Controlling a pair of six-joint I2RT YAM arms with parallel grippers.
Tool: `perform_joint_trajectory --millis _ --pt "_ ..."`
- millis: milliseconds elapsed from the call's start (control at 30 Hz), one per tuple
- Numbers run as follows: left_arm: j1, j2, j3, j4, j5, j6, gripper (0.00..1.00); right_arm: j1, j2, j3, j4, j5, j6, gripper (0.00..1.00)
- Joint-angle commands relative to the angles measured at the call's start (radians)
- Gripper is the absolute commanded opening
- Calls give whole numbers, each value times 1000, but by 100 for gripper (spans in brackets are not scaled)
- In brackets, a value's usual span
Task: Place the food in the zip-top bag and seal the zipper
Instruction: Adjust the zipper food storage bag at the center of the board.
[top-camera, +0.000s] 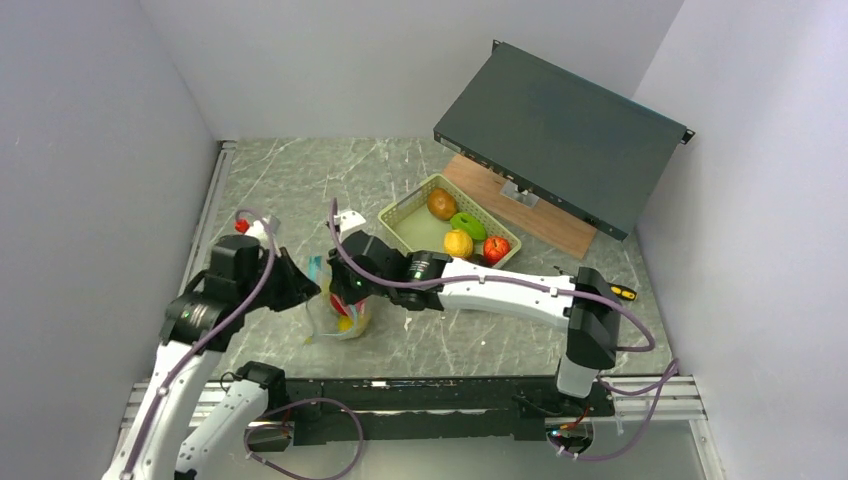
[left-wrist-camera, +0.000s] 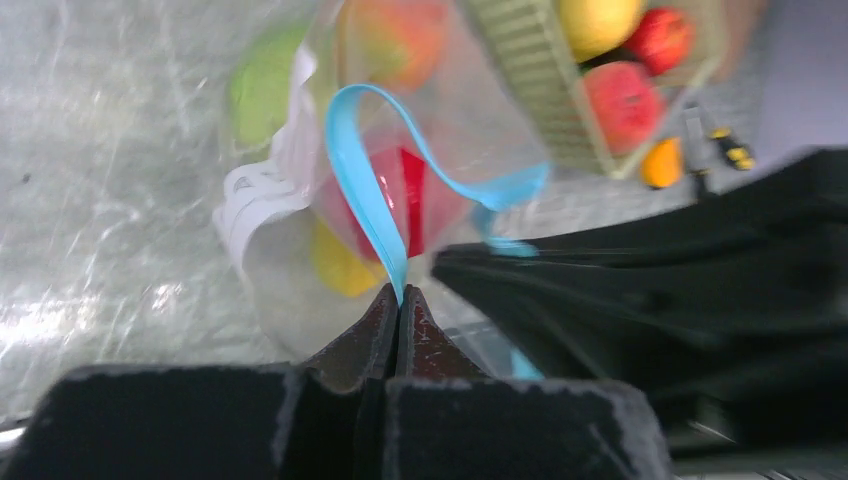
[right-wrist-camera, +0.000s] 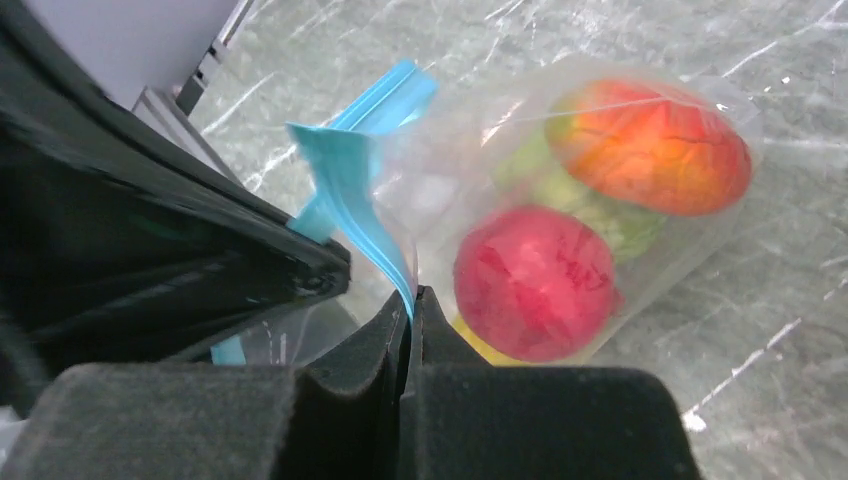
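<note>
The clear zip-top bag (top-camera: 340, 315) stands between my two grippers at the table's near middle. It holds a red fruit (right-wrist-camera: 535, 282), an orange-peach one (right-wrist-camera: 650, 147), a green one (right-wrist-camera: 600, 205) and a yellow one (left-wrist-camera: 340, 265). My left gripper (left-wrist-camera: 399, 295) is shut on the teal-blue zipper strip (left-wrist-camera: 360, 190). My right gripper (right-wrist-camera: 411, 296) is shut on the same strip (right-wrist-camera: 350, 175) from the other side. The strip stands open in a loop. More food lies in the pale green basket (top-camera: 405, 215): brown (top-camera: 441, 203), green (top-camera: 467, 224), yellow (top-camera: 458, 243), red (top-camera: 496, 249).
A dark flat metal case (top-camera: 560, 135) leans over a wooden board (top-camera: 560, 225) at the back right. A yellow-handled screwdriver (top-camera: 622, 293) lies right of the basket. A small red piece (top-camera: 241, 225) sits on my left wrist. Walls close in left and right.
</note>
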Motion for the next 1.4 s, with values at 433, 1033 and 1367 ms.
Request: perform_joint_trajectory --millis 433,1033,1367 --pt "1 -177 -34 -7 -121 -66 0 55 -145 19 31 200 -73 0" --pt "0 -103 51 11 19 77 0 38 -123 53 3 208 -164 0" --pt "1 -153 72 5 -159 256 0 36 -68 126 13 173 -223 9"
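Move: Below and between the two pinched rims hangs the bag's red pomegranate: from the left hand about 4 cm ahead, 3 cm right and 9 cm down; from the right hand some 3 cm ahead, 2 cm left and 9 cm down. The mango sits about 4 cm beyond the pomegranate, at much the same height. The basket stands roughly 20 cm ahead and 28 cm right of the left hand, about 15 cm lower. Shaking the bag by its zipper, both hands keep their pinch on opposite rims and jerk up 8-9 cm. The left sinks back, bobs up about 5 cm and settles slightly above its start; the right eases down to about 5 cm up, having drawn back and then come forward, fingertips tilting upward. At the very end the right fingers just begin to slacken. ##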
